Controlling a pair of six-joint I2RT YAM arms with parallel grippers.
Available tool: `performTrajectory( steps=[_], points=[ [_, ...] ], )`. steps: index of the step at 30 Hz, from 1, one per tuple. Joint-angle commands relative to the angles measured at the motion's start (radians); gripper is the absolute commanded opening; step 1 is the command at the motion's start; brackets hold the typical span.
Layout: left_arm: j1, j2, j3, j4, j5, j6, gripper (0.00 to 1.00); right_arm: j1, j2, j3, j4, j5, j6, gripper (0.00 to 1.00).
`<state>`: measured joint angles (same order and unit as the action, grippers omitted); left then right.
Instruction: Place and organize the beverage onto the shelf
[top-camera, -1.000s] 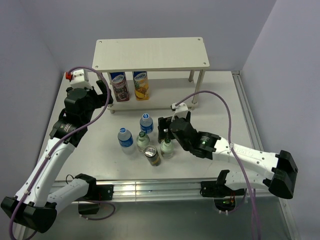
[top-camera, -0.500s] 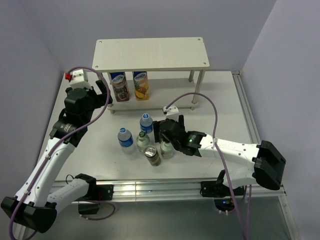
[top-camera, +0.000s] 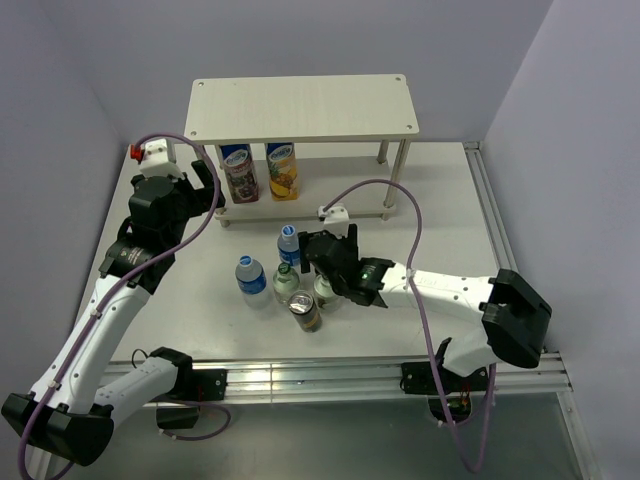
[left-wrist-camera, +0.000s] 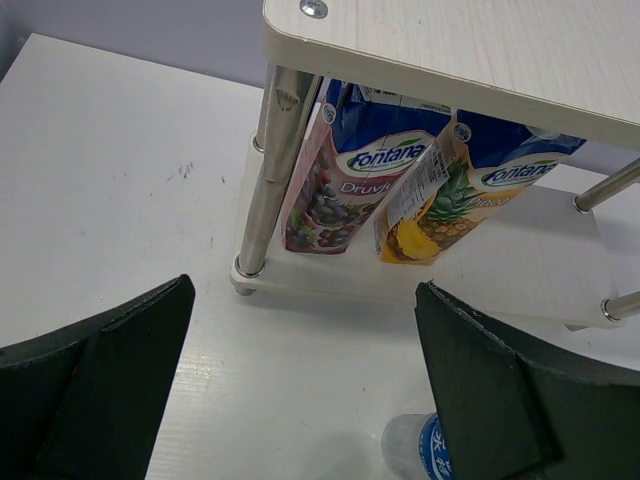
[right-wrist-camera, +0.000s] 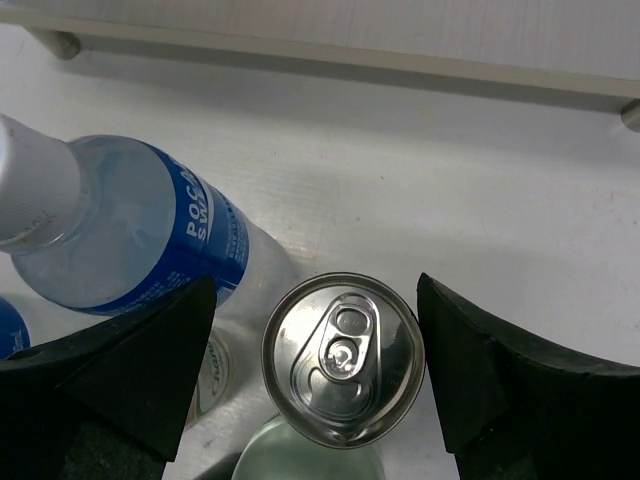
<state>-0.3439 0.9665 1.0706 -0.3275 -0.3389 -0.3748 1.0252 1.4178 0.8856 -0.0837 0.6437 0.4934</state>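
My right gripper (right-wrist-camera: 313, 285) hangs open over the drinks, one finger on each side of a dark can (right-wrist-camera: 343, 358) seen from above. In the top view the gripper (top-camera: 322, 265) hides that can. A blue-labelled plastic bottle (right-wrist-camera: 130, 235) stands just left of it, and a glass bottle (right-wrist-camera: 305, 460) just in front. On the table stand another can (top-camera: 305, 310), a second glass bottle (top-camera: 286, 282) and a second plastic bottle (top-camera: 250, 278). The shelf (top-camera: 300, 105) stands at the back. My left gripper (left-wrist-camera: 305, 288) is open and holds nothing, near the shelf's left post (left-wrist-camera: 270, 170).
Two tall printed cartons (top-camera: 240, 172) (top-camera: 283, 170) stand on the shelf's lower board at the left. A plastic bottle's cap (left-wrist-camera: 412, 450) shows by my left gripper's right finger. A metal rail (top-camera: 300, 378) runs along the table's near edge, and walls close in left and right.
My right arm has swung left and come down over the cluster of drinks, bringing its fingers round a can and narrowing them. The left arm and the drinks have not moved.
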Motion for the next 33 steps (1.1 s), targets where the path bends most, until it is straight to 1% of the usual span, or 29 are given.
performTrajectory(
  steps=[1, 8, 13, 15, 19, 21, 26, 27, 28, 33],
  points=[
    [-0.003, -0.008, 0.011, 0.004, -0.015, 0.019, 0.99, 0.006, 0.065, 0.033, -0.019, 0.031, 0.02, 0.88],
    [-0.003, -0.006, 0.009, 0.004, -0.022, 0.019, 0.99, 0.006, 0.026, 0.009, -0.047, 0.028, 0.039, 0.88],
    [-0.003, -0.003, 0.014, 0.001, -0.025, 0.019, 0.99, 0.006, -0.02, 0.007, -0.108, 0.028, 0.056, 0.88],
    [-0.003, -0.003, 0.012, 0.001, -0.026, 0.019, 0.99, 0.006, -0.029, 0.009, -0.135, 0.022, 0.069, 0.85],
    [-0.003, -0.005, 0.012, -0.001, -0.032, 0.017, 0.99, 0.006, -0.049, 0.01, -0.182, 0.017, 0.093, 0.7],
    [-0.003, -0.003, 0.012, -0.004, -0.035, 0.017, 0.99, 0.006, -0.057, 0.003, -0.191, 0.017, 0.1, 0.68],
    [-0.003, -0.008, 0.012, -0.004, -0.038, 0.017, 0.99, 0.006, -0.053, -0.013, -0.186, 0.024, 0.102, 0.59],
    [-0.003, -0.005, 0.012, -0.007, -0.038, 0.017, 0.99, 0.006, -0.048, -0.007, -0.186, 0.022, 0.102, 0.58],
    [-0.003, -0.005, 0.012, -0.002, -0.038, 0.017, 0.99, 0.006, -0.04, -0.002, -0.191, 0.024, 0.102, 0.54],
    [-0.003, -0.003, 0.012, -0.004, -0.04, 0.019, 0.99, 0.006, -0.04, 0.053, -0.211, 0.042, 0.083, 0.45]
  ],
)
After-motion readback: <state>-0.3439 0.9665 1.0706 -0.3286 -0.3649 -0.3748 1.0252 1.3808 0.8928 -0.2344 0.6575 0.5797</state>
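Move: The dark can stands almost between the right hand's open fingers, its middle about 1 cm back, 2 cm to the right and 3 cm below. The nearest blue-labelled bottle is some 6 cm left and 2 cm ahead; the right green bottle is about 9 cm back and 3 cm right, the left green bottle 6 cm back and 7 cm left. From the left hand, the can is roughly 25 cm right, 6 cm back and 20 cm below. The right hand ends its forward-left reach within half a centimetre or so, then reverses, shifting about 2.5 cm to the right and 2 cm back, sinking slightly and tipping its fingers a few degrees further down, to centre its gap on the dark can. During that shift the fingers close until both pinch the upper part of the can just under its rim, and the hand then stays there, squeezing without lifting. ##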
